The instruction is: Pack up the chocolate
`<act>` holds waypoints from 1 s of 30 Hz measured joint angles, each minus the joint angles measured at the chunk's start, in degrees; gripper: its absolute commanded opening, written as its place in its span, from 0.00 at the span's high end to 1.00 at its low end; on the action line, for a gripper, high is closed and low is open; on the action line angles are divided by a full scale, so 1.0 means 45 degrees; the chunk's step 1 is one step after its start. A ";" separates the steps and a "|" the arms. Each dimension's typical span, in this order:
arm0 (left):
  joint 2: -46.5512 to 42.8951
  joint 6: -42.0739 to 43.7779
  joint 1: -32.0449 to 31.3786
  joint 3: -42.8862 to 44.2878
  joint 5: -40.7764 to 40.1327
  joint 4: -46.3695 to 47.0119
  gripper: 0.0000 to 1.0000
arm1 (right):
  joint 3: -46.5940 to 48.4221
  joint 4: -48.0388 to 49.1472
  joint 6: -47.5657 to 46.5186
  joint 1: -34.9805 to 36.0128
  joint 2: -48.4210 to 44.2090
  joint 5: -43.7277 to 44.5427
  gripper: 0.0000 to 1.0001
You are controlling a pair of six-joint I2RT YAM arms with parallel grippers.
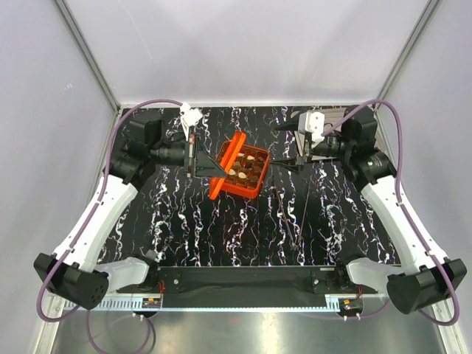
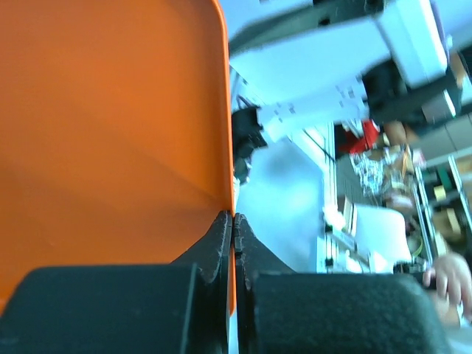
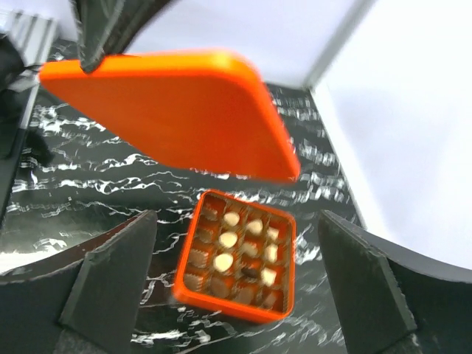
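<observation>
The orange grid box (image 1: 254, 190) stands open at mid-table, with cream and dark chocolate (image 1: 251, 158) pieces in its cells. In the right wrist view the chocolate (image 3: 228, 240) fills several cells of the box (image 3: 228, 306). My left gripper (image 1: 209, 168) is shut on the edge of the orange lid (image 1: 226, 164), which it holds tilted over the box's left side. The left wrist view shows the lid (image 2: 110, 133) pinched between the left gripper (image 2: 233, 218) jaws. My right gripper (image 1: 285, 145) hangs open just right of the box, with nothing between its fingers (image 3: 110, 280). The raised lid (image 3: 177, 110) also shows in the right wrist view.
The black marbled table (image 1: 221, 228) lies inside white enclosure walls (image 1: 44, 110) on three sides. A thin dark line (image 1: 302, 214) runs along the table near the right arm. Both arm bases sit at the near edge.
</observation>
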 measured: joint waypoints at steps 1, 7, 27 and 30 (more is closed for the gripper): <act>-0.0019 0.0160 -0.0083 -0.0005 0.0102 -0.0087 1.00 | 0.0423 -0.0423 -0.0520 -0.0005 0.0180 -0.0408 0.08; -0.0015 0.1637 -0.1258 0.0000 0.0223 -0.1472 1.00 | 0.1243 -0.1574 -0.2467 -0.0015 0.0860 -0.1870 0.11; 0.1535 0.5066 -0.2482 0.1661 0.0772 -0.3988 1.00 | 0.2225 -0.5654 -0.5867 0.0782 0.2317 -0.3604 0.20; 0.1729 0.5586 -0.2535 0.1977 0.0860 -0.4595 1.00 | 0.2681 -0.6397 -0.6441 0.1088 0.2871 -0.3551 0.54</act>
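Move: The left gripper holds the orange lid by its rim; the lid's middle lies about 4 cm ahead, 1 cm right and 4 cm below it. The box of chocolates is some 14 cm ahead, 4 cm right and 33 cm below. From the open right gripper, the lid's middle is about 12 cm left, 5 cm back and 5 cm down; the box is 11 cm left, 6 cm ahead and far below, the empty tray about 17 cm right and 17 cm ahead. Keep the left gripper shut on the lid's rim and draw the lid back about 5 cm with a little right and down, turning it some 20 degrees clockwise to offer its free end. Bring the right gripper left, back and down by roughly 4 cm each, turning counter-clockwise, so its fingers straddle that end, and start closing them. ##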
